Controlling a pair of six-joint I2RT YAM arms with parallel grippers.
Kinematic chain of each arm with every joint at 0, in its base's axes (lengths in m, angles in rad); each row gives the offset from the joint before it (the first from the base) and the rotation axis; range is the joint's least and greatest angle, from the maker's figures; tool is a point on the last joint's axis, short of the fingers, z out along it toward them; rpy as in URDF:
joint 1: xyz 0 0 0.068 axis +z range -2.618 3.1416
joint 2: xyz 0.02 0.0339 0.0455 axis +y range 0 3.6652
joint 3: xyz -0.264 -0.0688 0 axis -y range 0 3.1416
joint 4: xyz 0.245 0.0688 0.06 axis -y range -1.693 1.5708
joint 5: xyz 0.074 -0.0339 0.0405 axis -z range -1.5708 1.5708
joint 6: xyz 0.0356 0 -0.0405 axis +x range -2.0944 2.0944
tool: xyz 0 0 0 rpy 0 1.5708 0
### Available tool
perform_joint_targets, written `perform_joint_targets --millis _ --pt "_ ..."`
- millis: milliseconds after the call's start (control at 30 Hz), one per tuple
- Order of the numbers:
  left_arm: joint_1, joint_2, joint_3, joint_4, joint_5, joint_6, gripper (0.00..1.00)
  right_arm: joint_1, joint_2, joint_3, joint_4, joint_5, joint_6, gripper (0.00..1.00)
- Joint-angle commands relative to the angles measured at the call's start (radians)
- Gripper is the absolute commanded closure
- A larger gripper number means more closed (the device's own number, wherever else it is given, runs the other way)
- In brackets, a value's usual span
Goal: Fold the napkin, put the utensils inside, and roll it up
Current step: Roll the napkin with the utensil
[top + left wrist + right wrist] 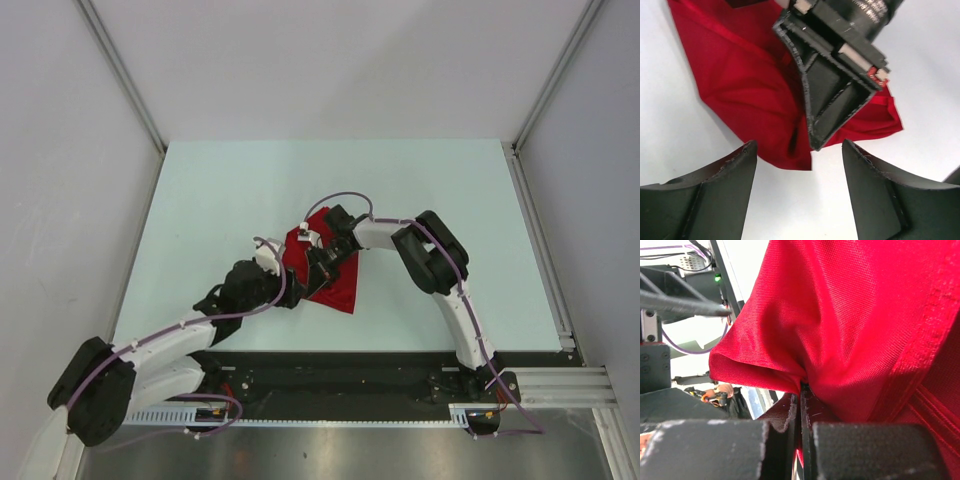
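Observation:
The red napkin (342, 284) lies crumpled near the middle of the table, partly lifted. My right gripper (318, 264) is shut on a pinched fold of it, and the cloth (850, 315) bulges over the closed jaws (802, 390). In the left wrist view the right gripper's fingers (832, 95) press down on the napkin (745, 85). My left gripper (799, 146) stands open at the napkin's near corner, low over the table, with the tip of the cloth between its fingers. In the top view, the left gripper (290, 293) sits at the cloth's left edge. The utensils are out of view.
The pale green table (220, 200) ends at a black strip and metal rail (350, 420) by the arm bases. Aluminium frame posts (535, 230) run along the right side, and grey walls close in left, right and behind.

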Motion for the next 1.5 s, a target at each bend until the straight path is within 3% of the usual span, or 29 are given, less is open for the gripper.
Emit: perform_joint_targets --millis 0,233,833,1067,1233,1467 --pt "-0.007 0.036 0.048 -0.006 -0.088 -0.005 0.26 -0.02 0.088 -0.025 -0.09 0.191 -0.022 1.0" --pt "-0.007 0.064 0.056 -0.02 -0.103 -0.008 0.32 -0.023 0.089 -0.02 -0.09 0.191 -0.021 1.0" --pt "-0.007 0.179 0.102 0.022 -0.188 -0.021 0.62 -0.023 0.088 -0.02 -0.097 0.197 -0.024 1.0" --pt "-0.004 0.227 0.139 -0.036 -0.246 -0.041 0.83 -0.023 0.051 -0.029 -0.097 0.206 -0.025 0.78" --pt "-0.003 0.282 0.181 -0.092 -0.257 -0.061 0.97 -0.025 0.006 -0.042 -0.092 0.217 -0.022 0.7" --pt "0.006 0.303 0.211 -0.156 -0.245 -0.077 0.99 -0.034 -0.086 -0.104 -0.048 0.26 -0.001 0.56"
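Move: The napkin edge to be grasped, bunched up at the near-left corner, lies about 3 cm ahead of the left hand, 1 cm to its left and 4 cm below. The shut right fingertips holding that corner are some 2 cm ahead of the left hand, 2 cm to its right and 5 cm lower; the napkin's middle is about 9 cm ahead and 5 cm to the right. From the right hand, the edge lies roughly 3 cm left, 1 cm ahead and 1 cm higher. The left hand sinks and reaches forward onto the raised napkin edge, about 5 cm in all and drifting slightly left, while its wrist turns some 15 degrees, partly counter-clockwise, and its well-opened fingers close fully to pinch the cloth just beyond and to the left of the right fingertips. The right hand keeps its pinch on the corner, still and low, until the left fingers are nearly shut, then opens a bit over a third of the way and starts to rise about 1 cm, letting the cloth hang loose between its fingers. ##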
